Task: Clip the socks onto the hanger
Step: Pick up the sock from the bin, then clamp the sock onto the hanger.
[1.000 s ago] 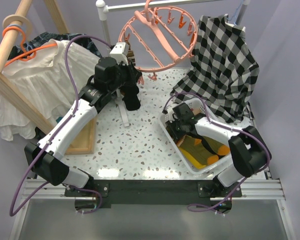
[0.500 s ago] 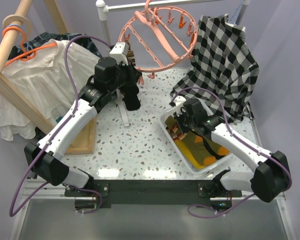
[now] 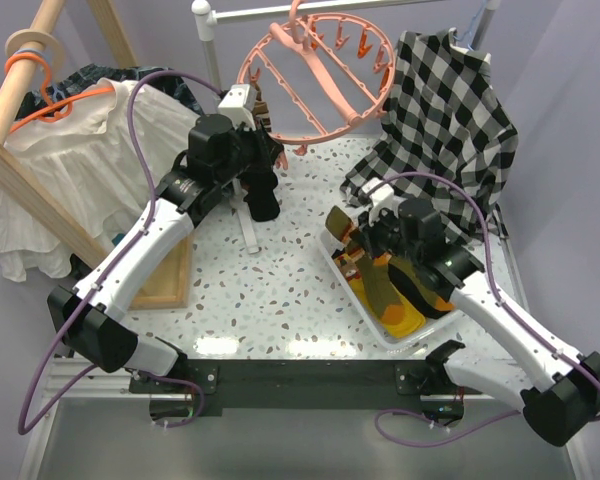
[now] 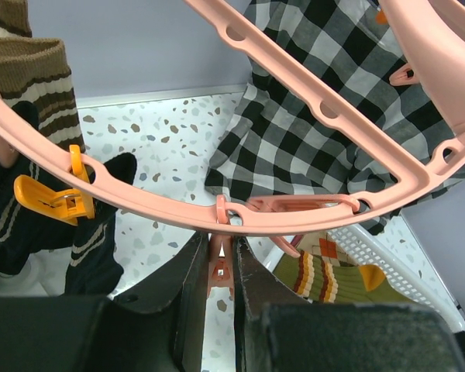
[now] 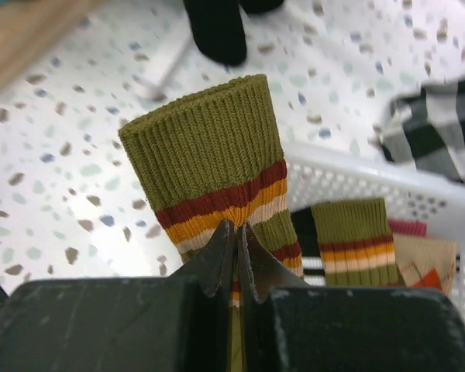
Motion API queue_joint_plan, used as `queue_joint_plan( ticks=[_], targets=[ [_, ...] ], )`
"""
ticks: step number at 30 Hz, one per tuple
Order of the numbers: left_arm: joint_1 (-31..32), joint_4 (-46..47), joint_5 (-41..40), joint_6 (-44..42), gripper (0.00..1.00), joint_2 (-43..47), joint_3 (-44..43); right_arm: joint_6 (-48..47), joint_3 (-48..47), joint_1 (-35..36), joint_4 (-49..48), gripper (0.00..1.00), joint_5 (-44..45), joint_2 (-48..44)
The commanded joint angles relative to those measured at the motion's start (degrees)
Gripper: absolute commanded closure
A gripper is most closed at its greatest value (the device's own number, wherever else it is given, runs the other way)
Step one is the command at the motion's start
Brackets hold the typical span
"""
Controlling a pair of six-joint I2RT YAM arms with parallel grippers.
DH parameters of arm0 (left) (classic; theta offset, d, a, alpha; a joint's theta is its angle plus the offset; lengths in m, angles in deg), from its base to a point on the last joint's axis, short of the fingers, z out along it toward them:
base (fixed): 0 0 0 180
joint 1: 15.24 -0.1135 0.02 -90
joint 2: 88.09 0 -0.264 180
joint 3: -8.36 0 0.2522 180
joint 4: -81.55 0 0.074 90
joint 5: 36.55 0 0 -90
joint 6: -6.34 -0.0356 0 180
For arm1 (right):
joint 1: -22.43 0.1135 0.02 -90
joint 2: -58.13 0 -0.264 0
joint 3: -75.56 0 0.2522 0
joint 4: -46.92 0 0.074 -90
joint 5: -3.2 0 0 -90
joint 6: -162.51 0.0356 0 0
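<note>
The salmon-pink hanger [image 3: 252, 58] hangs at the back, and its ring [image 4: 310, 218] crosses the left wrist view. My left gripper [image 3: 268, 158] [image 4: 221, 271] is shut on one small pink clip [image 4: 220, 263] dangling from that ring. A black sock [image 3: 264, 203] and a brown striped sock [image 4: 32, 77] hang clipped beside it. My right gripper [image 3: 365, 247] [image 5: 237, 231] is shut on an olive sock [image 5: 205, 151] [image 3: 380, 285] at its red, orange and cream stripes. It holds the sock above the white basket [image 3: 332, 255]. More socks [image 5: 353, 232] lie in the basket.
A black-and-white checked shirt [image 3: 450, 120] hangs at the back right, close to the basket. A white blouse [image 3: 70, 165] on an orange coat hanger [image 3: 42, 100] hangs from a wooden rack [image 3: 25, 185] at the left. A wooden tray [image 3: 170, 278] lies by the left arm.
The right gripper has shut on the olive sock in the basket and raised it almost straight up, its arm stretching out. The left gripper has not moved.
</note>
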State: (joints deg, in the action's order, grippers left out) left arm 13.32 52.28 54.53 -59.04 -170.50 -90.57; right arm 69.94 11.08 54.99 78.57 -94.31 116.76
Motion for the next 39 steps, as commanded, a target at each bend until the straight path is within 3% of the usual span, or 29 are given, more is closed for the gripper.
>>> queue_joint_plan(
  ticks=[1,12,18,27,39],
  targets=[
    [0.1,0.6,0.7,1.2,0.90,2.1,-2.1,0.8,1.6,-0.2,-16.1,1.00,-10.1,-3.4],
    [0.2,1.5,1.8,2.4,0.90,2.3,-1.9,11.3,-9.0,0.0,-37.3,1.00,-25.5,4.0],
    [0.2,1.9,2.2,3.1,0.91,2.3,-1.8,17.1,-12.7,0.6,-46.9,1.00,-28.3,6.3],
    [0.2,2.1,2.0,3.9,0.91,2.3,-1.9,19.4,-5.5,2.6,-52.3,1.00,-25.6,10.5],
    [0.2,3.0,1.3,5.0,0.91,3.0,-1.4,20.9,5.2,3.0,-59.6,1.00,-12.8,16.6]
  ],
)
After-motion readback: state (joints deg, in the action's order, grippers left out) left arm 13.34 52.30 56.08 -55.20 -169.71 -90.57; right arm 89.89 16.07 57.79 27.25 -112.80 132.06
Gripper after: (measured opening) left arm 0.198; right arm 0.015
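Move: The right fingers already pinch the green striped sock. The pink clip it is bound for, on the hanger's near rim, lies roughly 14 cm ahead, 17 cm to the left and 12 cm above that hand. The hanging black sock is about 12 cm ahead of the hand and 21 cm left at near its height; the bin's middle lies some 7 cm back, 11 cm right and 21 cm below. The left hand has that clip right in its fingers. Still pinching the green sock just below its cuff, the right hand lifts it steeply by some 22 cm while swinging about 10 cm left towards the pink clip, rolling left side up and turning counter-clockwise with its fingers tipping up. It then sinks about 15 cm, edging forward as the fingers tip back down and part of the turn unwinds. The left hand keeps its hold on the clip. ##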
